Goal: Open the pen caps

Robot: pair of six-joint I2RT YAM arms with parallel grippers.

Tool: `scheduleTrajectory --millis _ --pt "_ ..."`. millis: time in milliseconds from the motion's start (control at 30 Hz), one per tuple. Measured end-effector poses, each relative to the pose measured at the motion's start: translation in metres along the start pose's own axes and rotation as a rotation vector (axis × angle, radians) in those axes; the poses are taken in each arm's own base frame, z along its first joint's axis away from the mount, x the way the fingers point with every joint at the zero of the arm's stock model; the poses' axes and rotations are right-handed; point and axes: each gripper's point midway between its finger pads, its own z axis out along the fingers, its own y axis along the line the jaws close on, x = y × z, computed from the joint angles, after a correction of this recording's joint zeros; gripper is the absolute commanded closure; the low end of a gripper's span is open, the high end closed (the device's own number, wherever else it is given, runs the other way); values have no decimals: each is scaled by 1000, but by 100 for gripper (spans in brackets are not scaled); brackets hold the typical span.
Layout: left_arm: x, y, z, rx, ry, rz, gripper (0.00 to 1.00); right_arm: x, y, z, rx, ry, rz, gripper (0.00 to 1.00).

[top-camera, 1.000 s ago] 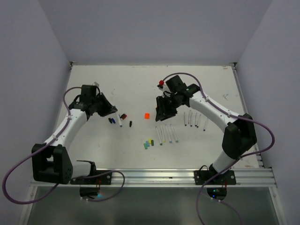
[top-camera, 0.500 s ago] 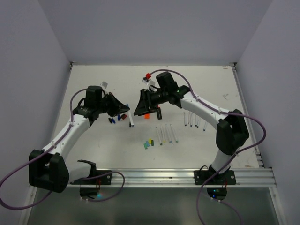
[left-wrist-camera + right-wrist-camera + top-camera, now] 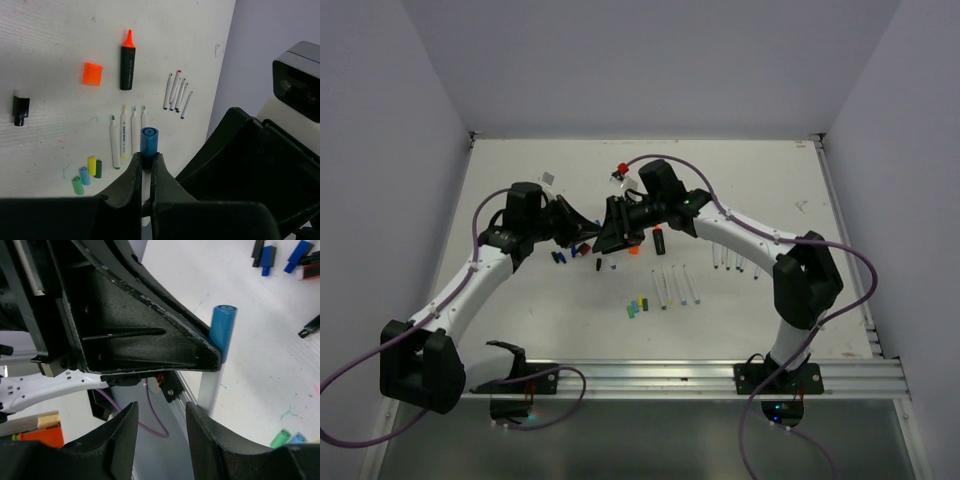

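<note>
My left gripper [image 3: 146,165] is shut on a white pen whose blue cap [image 3: 149,142] sticks out past the fingertips. In the right wrist view that blue cap [image 3: 222,330] and the white barrel [image 3: 209,390] stand just beyond my right gripper [image 3: 160,425], which is open with nothing between its fingers; the barrel runs behind its right finger [image 3: 210,445]. From above, the left gripper [image 3: 582,232] and right gripper [image 3: 607,238] meet over the table's middle. Loose caps [image 3: 87,172] in green, blue and yellow lie together on the table.
An orange cap [image 3: 92,74] lies beside an uncapped black marker [image 3: 127,62]. A black cap [image 3: 20,110] lies left of them. Four white pens [image 3: 130,135] lie in a row, several more [image 3: 177,92] further off. Blue, black and red caps [image 3: 300,252] lie near the left arm.
The right arm has swung left across the table to face the left gripper, and its jaws have opened wider. The left gripper has moved right with the pen.
</note>
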Motion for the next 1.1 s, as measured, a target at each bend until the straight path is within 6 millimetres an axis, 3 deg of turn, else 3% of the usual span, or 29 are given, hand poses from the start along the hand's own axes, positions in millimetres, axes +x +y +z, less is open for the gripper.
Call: scheduleTrajectory --millis 467,800,900,933,1000,1067,1100 --pt "2 1 -2 -6 6 25 100 -5 -16 -20 157 -30 -79 53" --pt "0 -7 -4 13 9 31 100 -2 -25 -18 179 -29 -68 55" --pt "1 -12 -4 34 15 20 100 4 -26 -14 177 -16 -58 64" --pt "1 -14 -5 42 16 14 100 4 -24 -11 172 -14 -59 83" --pt "1 -18 -5 58 21 10 100 6 -21 -8 170 -14 -63 100" --pt "1 -19 -6 61 19 11 100 6 -22 -8 174 -15 -46 100" --pt "1 -19 -6 63 18 13 91 6 -22 -8 172 -16 -42 100"
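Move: The pen's white barrel hangs from the left fingers, its middle about 4 cm below that hand, 2 cm back and 1 cm to the right. From the open right fingers it lies some 3 cm lower, 1 cm ahead and 1 cm to the right. On the table roughly 20 cm below the right hand, the coloured caps are 3 cm back and 6 cm right, the black cap 10 cm ahead and 3 cm left, and the orange cap 16 cm ahead and 5 cm right. Easing right about 2.5 cm and slightly forward while its fingers tip some 10 degrees further down, the right hand then sinks and draws a little back and left around the pen's barrel, and its fingers close to pinch the lower part. The left hand keeps its grip by the blue cap and lifts nearly 2 cm near the end. ##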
